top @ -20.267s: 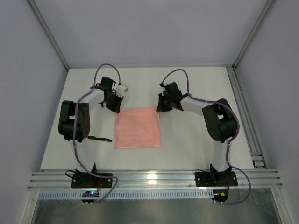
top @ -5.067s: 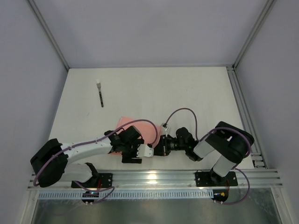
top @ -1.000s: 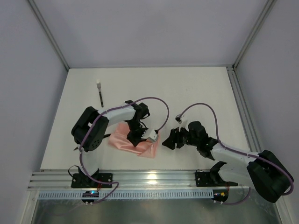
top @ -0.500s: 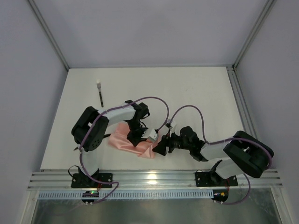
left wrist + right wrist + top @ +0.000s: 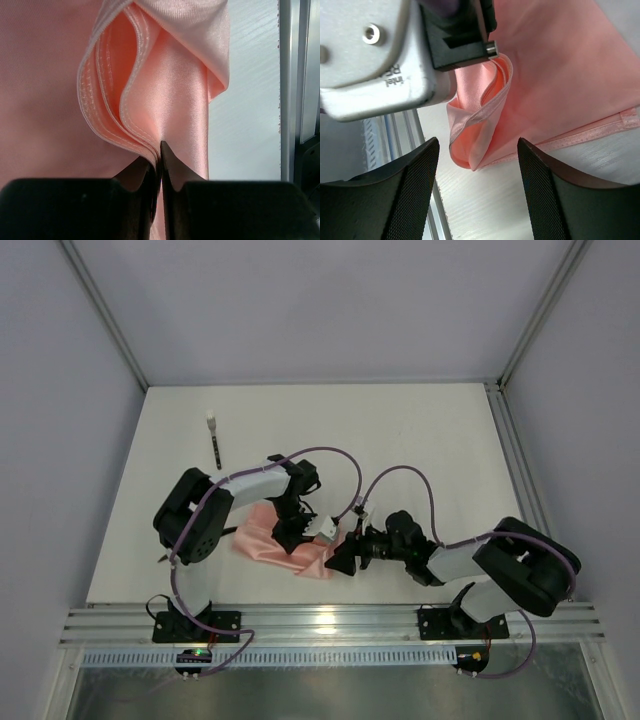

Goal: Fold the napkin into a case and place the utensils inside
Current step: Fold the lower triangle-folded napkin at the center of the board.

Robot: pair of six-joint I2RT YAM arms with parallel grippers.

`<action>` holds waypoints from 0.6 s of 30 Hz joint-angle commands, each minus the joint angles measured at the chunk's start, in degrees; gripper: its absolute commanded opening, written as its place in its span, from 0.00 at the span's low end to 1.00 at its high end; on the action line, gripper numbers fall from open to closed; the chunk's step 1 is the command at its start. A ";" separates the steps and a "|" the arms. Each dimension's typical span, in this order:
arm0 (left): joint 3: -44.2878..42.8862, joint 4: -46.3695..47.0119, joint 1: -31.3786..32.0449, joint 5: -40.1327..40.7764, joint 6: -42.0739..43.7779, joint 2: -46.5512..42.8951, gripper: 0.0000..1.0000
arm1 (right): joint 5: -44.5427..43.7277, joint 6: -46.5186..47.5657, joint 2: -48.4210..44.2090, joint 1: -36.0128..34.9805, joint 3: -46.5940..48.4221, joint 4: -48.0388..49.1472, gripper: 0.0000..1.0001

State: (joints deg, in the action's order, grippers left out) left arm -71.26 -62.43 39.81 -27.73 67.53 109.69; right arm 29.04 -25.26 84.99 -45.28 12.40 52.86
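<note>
The salmon-pink napkin lies folded near the table's front edge. My left gripper is shut on its stacked, hemmed layers and lifts that edge into a loose loop; the jaws meet on the cloth. My right gripper stands open just right of the napkin. Its mesh-padded fingers straddle the hanging corner without touching it. The left gripper's fingertip and white camera housing hang above that corner. One black utensil with a white tip lies far back on the left.
The metal rail runs along the table's front edge, close below the napkin, and shows again as the rail beside the cloth. Purple cables arch over both arms. A thin dark piece pokes out beside the left arm's link.
My right gripper has swung left to the napkin's lifted corner, its jaws a little wider. The left gripper has kept its hold and place.
</note>
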 commanded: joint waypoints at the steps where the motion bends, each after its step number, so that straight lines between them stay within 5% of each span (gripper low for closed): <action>1: 0.34 1.53 -0.09 -0.05 0.15 1.93 0.10 | -0.46 4.60 -6.84 -0.34 0.51 -6.67 0.68; 5: -0.01 1.53 -0.17 -0.14 0.15 1.84 0.10 | -1.78 4.87 -8.88 -0.34 1.57 -9.18 0.68; 14: -0.10 0.91 -0.09 -0.49 -0.11 2.11 0.10 | -1.26 -0.57 5.00 -0.25 5.61 1.54 0.65; 17: 0.16 1.09 -0.09 -0.49 -0.38 2.02 0.10 | -2.31 -2.25 6.24 -0.16 5.70 4.18 0.45; 18: 0.25 1.26 -0.17 -0.49 -0.38 1.93 0.11 | -2.67 -3.12 6.24 -0.16 5.96 3.05 0.31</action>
State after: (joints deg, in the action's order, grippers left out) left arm -71.35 -62.63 39.11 -28.77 66.00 110.02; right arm 27.35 -25.58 90.98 -45.28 16.25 50.94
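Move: The napkin's loose folded end stands open just past my right fingertips, about 1 cm ahead, 1 cm to the left and 2 cm below. From my right hand, my left fingers' grip on the hem is some 8 cm left, 3 cm ahead and 3 cm lower, with the flat napkin body around 10 cm left, 5 cm ahead and 4 cm down. From my left hand, that loose end is roughly 8 cm to the right, 2 cm back and 1 cm higher. I lift my right hand a little over 1 cm, then bring it down about 3 cm while easing slightly forward and left over the napkin's loose end. Near the bottom I start closing the wide-open fingers and pinch that upstanding flap from both sides. My left hand stays low and keeps its hold on the hem. ##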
